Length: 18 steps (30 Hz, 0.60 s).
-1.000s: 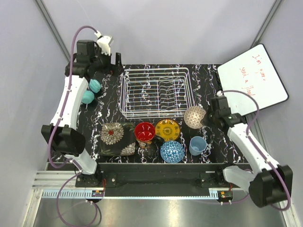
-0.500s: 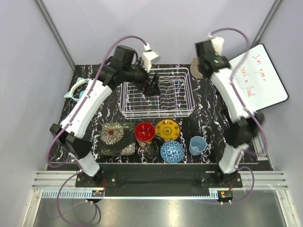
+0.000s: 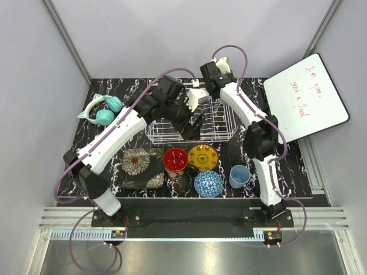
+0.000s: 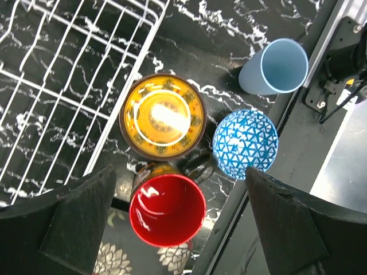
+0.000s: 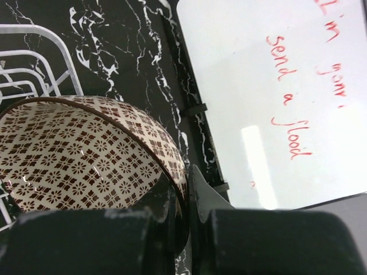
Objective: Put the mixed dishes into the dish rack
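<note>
My right gripper (image 5: pixel 186 179) is shut on the rim of the brown-mesh bowl (image 5: pixel 86 154), held above the right edge of the dish rack (image 5: pixel 28 69). From above the bowl is hidden under the right wrist (image 3: pixel 217 73). My left gripper (image 4: pixel 189 229) hangs open over the rack's front, high above the mug, which is red inside and dark outside (image 4: pixel 198 166). Near the mug lie the yellow plate (image 4: pixel 163 116), blue bowl (image 4: pixel 245 143), light-blue cup (image 4: pixel 275 66) and floral plate (image 3: pixel 137 166). The white wire rack (image 3: pixel 155 134) holds no dishes that I can see.
Teal cat-ear headphones (image 3: pixel 102 110) lie at the back left of the black marbled mat. A whiteboard (image 3: pixel 307 97) with red writing leans at the back right. The dishes stand in a row between the rack and the near edge.
The right arm carried the brown-mesh bowl from beside the rack's right side to the back right corner, then left over the rack's rear. The left gripper swung from near the rack's back left corner over the rack.
</note>
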Motion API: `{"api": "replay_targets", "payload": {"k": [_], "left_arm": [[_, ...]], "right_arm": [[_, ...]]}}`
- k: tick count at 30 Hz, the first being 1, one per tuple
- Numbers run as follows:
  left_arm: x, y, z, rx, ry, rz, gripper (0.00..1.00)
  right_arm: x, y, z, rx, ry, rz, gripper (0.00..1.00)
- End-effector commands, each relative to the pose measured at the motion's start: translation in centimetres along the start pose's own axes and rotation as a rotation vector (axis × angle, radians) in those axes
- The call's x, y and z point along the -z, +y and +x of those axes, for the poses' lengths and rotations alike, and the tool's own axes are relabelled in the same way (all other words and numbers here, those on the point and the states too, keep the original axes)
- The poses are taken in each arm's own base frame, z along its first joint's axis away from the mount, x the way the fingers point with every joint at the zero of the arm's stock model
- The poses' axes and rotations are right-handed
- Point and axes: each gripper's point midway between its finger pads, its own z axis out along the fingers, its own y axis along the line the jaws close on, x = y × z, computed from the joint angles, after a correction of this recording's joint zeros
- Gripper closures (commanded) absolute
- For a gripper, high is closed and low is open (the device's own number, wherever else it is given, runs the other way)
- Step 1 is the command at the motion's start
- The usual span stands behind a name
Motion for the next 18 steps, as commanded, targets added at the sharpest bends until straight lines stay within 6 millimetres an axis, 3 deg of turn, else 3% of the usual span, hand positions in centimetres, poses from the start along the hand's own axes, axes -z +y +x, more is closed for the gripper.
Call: {"api": "replay_targets", "payload": {"k": [1,6,10,13,18], "left_arm": [[3.1,-0.3,-0.9,-0.027,-0.074,-0.079,0.01],[5.3,-0.1,-0.5,-0.056,-0.094,-0.162,0.01],[7.0,-1.1,0.3,-0.132,-0.115,-0.194,0.01],[6.4,-2.5,2.2,-0.163,-0.096,-0.161,0.01],[4.0,-2.2,3.8,-0.17,-0.024,-0.145,0.01]], "right_arm": [[1.9,0.9,-2.1,0.07,-0.105,0.133,1.0],[2.0,4.3,-0.8,0.179,-0.121,0.163,1.0],[2.0,6.2,0.2,0.224,-0.12,0.144,1.0],[1.5,6.8,1.0,0.253,-0.108,0.149,1.0],[1.2,8.0,1.7,0.277,-0.102,0.136,1.0]]}}
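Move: The right hand still pinches the patterned bowl by its rim. The wire loops in the rack's right part lie about 9 cm left, 1 cm back and 10 cm below it; the whiteboard's middle is some 25 cm right, level, 17 cm below. From the open left hand the red mug is about 7 cm left, 4 cm back, 20 cm below, with the yellow plate 5 cm right and 1 cm back, and the blue bowl 7 cm right and 12 cm back. Swing the right hand about 5 cm left, then also sink it about 5 cm, rolling its left side down some 20 degrees, so the pinched bowl goes in among the rack's loops; ease to a stop and keep the grip. Meanwhile bring the wide-open left gripper left while rising slightly, then back towards the red mug, about 6 cm back and 5 cm left overall, fingertips tilting forward. ##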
